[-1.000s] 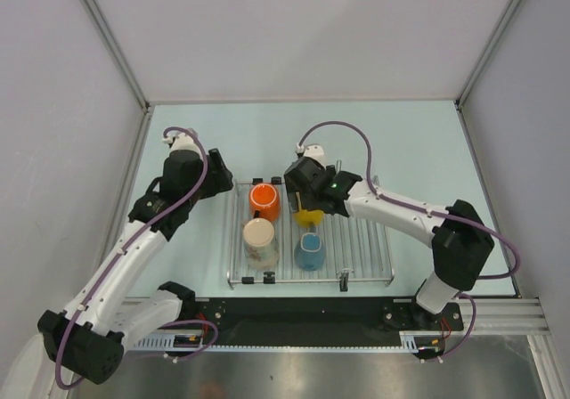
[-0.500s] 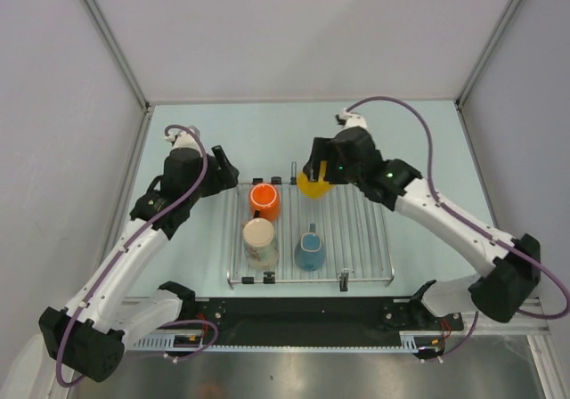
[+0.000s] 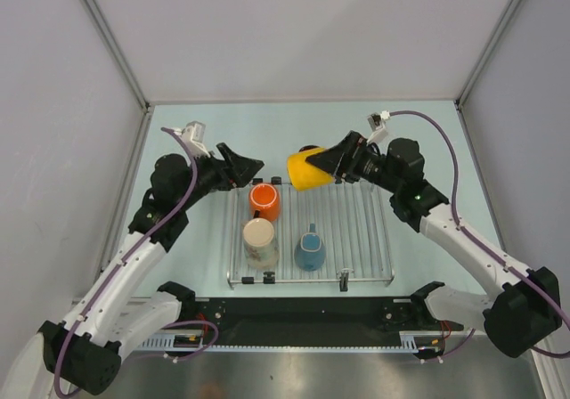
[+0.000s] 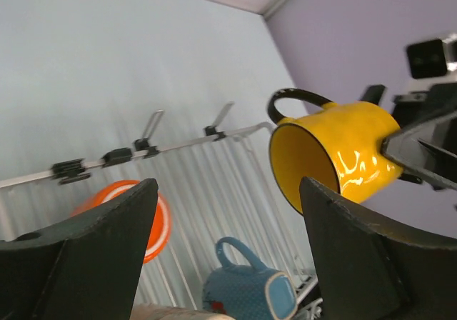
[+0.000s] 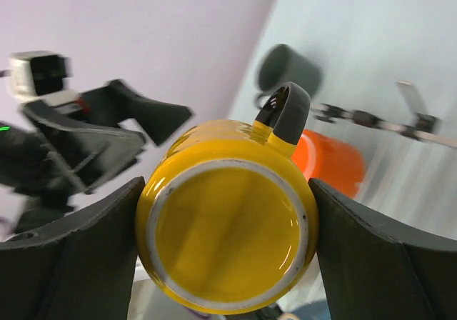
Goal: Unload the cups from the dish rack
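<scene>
My right gripper (image 3: 326,166) (image 5: 227,252) is shut on the yellow cup (image 3: 305,170) (image 5: 227,241) at its base. It holds the cup on its side in the air over the back edge of the dish rack (image 3: 361,230) (image 4: 214,166), mouth toward the left arm. My left gripper (image 3: 253,165) (image 4: 228,191) is open and empty, a short way left of the cup's mouth (image 4: 303,163). On the rack lie an orange cup (image 3: 264,200) (image 4: 161,223), a cream cup (image 3: 259,241) and a blue cup (image 3: 310,250) (image 4: 246,295). A dark grey cup (image 5: 289,68) sits on the table beyond the rack.
The pale table (image 3: 419,141) is walled by grey panels on the left, back and right. Short upright posts (image 3: 343,279) stand at the rack's edges. A black rail (image 3: 303,310) with both arm bases runs along the near edge.
My right gripper has lifted the yellow cup off the rack, carried it up and back, and tipped it on its side. My left gripper has swung right toward the cup.
</scene>
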`<state>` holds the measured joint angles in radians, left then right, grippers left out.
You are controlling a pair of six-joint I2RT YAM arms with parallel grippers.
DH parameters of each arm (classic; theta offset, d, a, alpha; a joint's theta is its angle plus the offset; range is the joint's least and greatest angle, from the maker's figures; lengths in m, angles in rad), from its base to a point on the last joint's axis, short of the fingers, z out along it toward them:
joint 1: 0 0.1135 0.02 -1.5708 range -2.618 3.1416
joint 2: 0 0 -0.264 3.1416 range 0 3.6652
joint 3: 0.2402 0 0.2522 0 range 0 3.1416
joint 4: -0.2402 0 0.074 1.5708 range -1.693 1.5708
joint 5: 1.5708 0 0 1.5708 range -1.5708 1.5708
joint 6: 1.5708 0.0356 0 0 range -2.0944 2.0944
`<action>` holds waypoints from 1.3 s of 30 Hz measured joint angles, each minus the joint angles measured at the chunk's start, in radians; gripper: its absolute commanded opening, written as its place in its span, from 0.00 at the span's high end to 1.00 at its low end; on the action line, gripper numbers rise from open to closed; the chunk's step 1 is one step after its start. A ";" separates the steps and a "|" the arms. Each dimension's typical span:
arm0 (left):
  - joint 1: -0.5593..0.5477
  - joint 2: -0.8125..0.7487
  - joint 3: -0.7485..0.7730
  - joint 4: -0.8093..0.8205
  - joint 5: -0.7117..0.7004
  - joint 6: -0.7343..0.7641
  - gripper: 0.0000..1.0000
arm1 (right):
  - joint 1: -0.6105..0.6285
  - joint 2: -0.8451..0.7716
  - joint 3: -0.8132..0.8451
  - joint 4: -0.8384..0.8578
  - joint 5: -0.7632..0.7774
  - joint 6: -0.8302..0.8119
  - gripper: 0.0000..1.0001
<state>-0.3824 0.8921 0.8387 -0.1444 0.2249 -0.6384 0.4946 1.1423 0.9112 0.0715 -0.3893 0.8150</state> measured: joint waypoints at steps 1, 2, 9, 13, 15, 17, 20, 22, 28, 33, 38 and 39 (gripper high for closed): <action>0.000 -0.008 -0.019 0.046 0.042 -0.018 0.14 | -0.004 0.000 -0.022 0.079 -0.039 0.045 1.00; 0.000 -0.012 -0.029 0.072 0.066 -0.029 0.14 | -0.006 0.000 -0.034 0.126 -0.060 0.072 1.00; 0.000 -0.046 -0.128 0.310 0.215 -0.138 0.14 | -0.019 0.039 -0.146 0.530 -0.155 0.312 1.00; -0.001 -0.079 -0.180 0.409 0.254 -0.192 0.15 | -0.010 0.080 -0.179 0.641 -0.161 0.381 1.00; -0.001 -0.092 -0.188 0.445 0.263 -0.211 0.15 | -0.003 0.093 -0.181 0.660 -0.161 0.394 1.00; -0.002 -0.105 -0.188 0.477 0.274 -0.227 0.15 | 0.006 0.096 -0.181 0.668 -0.160 0.397 1.00; -0.003 -0.123 -0.189 0.521 0.285 -0.249 0.15 | 0.013 0.098 -0.181 0.685 -0.159 0.398 1.00; -0.008 -0.128 -0.189 0.541 0.288 -0.257 0.15 | 0.020 0.107 -0.181 0.704 -0.159 0.400 1.00; -0.052 -0.115 -0.194 0.571 0.303 -0.278 0.16 | 0.046 0.156 -0.180 0.727 -0.155 0.405 1.00; -0.111 -0.095 -0.216 0.580 0.298 -0.278 0.16 | 0.069 0.194 -0.172 0.726 -0.154 0.404 1.00; -0.165 -0.072 -0.227 0.583 0.288 -0.278 0.16 | 0.088 0.213 -0.137 0.735 -0.155 0.404 1.00; -0.174 -0.067 -0.227 0.584 0.283 -0.277 0.18 | 0.092 0.216 -0.132 0.742 -0.156 0.404 1.00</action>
<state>-0.5568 0.8253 0.6113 0.4400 0.5079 -0.9157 0.5865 1.3582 0.7795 0.8135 -0.5449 1.2194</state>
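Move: The yellow cup, already held in the right fingers, sits roughly 15 cm to the left hand's right, 1 cm farther out and about level with it. Below the left hand by some 18 cm are the orange cup, 3 cm ahead and 3 cm right, and the patterned cup, 9 cm back and 2 cm right. The left gripper lies about 19 cm left of the right hand, 1 cm back; the blue cup is 12 cm back, 3 cm left and 18 cm down from it. Back, right and upward goes the left hand, easing down again a little at the end, as it turns some 25 degrees clockwise with its right side rising and brings its still-open fingers to the yellow cup's mouth. Meanwhile the right hand keeps its grip and carries the cup about 6 cm left towards them, rising slightly overall and rolling its left side up. ##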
